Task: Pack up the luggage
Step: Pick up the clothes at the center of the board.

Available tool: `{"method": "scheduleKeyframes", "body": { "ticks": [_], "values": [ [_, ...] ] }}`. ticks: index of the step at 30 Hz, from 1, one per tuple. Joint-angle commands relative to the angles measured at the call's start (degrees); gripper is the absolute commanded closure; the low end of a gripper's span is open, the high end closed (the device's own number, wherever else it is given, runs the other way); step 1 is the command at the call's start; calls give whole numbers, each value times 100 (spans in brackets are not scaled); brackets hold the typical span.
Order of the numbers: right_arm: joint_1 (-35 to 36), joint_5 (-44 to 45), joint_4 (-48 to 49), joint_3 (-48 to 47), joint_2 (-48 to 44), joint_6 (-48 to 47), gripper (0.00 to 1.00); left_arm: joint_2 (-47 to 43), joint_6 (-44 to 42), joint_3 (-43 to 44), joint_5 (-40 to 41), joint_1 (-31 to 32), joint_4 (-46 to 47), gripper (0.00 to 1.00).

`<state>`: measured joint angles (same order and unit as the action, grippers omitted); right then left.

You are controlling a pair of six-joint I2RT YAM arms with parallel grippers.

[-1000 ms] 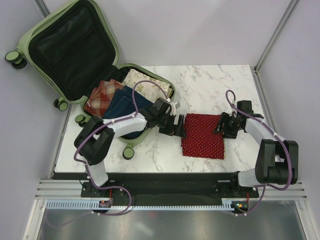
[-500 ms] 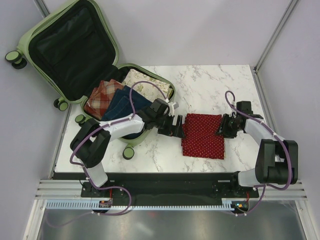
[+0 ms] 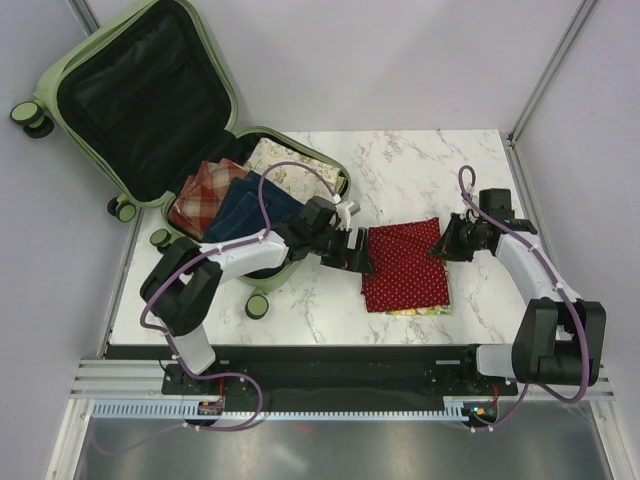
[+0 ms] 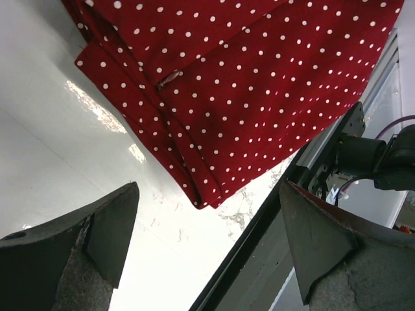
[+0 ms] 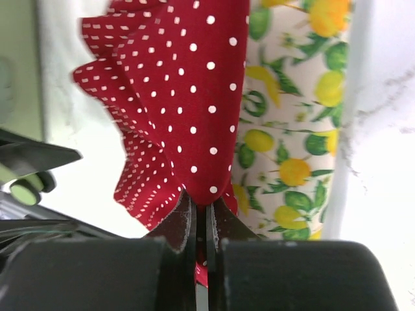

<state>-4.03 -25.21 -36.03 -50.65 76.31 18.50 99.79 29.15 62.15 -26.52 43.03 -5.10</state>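
Note:
The luggage lies open at the back left, its black-lined lid hanging off the table. A red polka-dot cloth lies folded on the marble top. My right gripper is shut on the cloth's right edge and holds it raised. The right wrist view shows the red fabric pinched between the closed jaws of that gripper, with a lemon-print cloth underneath. My left gripper stands open at the cloth's left edge. In the left wrist view the gripper holds nothing, and the red cloth lies just ahead.
Inside the luggage's lower half lie a plaid cloth, a navy cloth and a pale floral cloth. A caster wheel rests on the table near the front edge. The lemon-print cloth peeks out below the red one.
My right gripper has shut on the red cloth's right edge and lifted it, baring the lemon-print cloth beneath. The left gripper stayed open by the left edge.

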Motion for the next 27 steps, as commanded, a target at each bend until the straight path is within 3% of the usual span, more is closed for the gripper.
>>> {"method": "scheduleKeyframes", "body": {
  "ticks": [1,13,20,27],
  "values": [
    [87,-326,-61,-401,-231,118,100,-30,311,-124,-353,39,649,5],
    [507,-423,-273,-1069,-266,241,100,32,610,-309,-450,39,836,5],
    [763,-344,-475,-1894,-275,452,100,-653,531,-265,-64,-40,345,4],
    [1062,-318,-554,-2484,-135,690,100,-1514,557,-212,86,-636,-131,4]
  ]
}}
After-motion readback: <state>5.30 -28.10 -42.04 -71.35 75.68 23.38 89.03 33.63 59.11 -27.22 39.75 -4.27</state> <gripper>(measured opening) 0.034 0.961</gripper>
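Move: The right hand already pinches the red polka-dot clothes near their right edge, their middle some 7 cm left, 3 cm back and 5 cm below. The open suitcase's middle is about 38 cm left and 10 cm ahead of this hand, 4 cm lower; the lemon-print cloth lies about 5 cm left, 4 cm back and 7 cm below. From the empty left hand, the red clothes' middle is about 9 cm right, 1 cm back and 5 cm below. Shut right fingers lift the red clothes about 12 cm, carrying them left towards the suitcase; open left hand rises. ##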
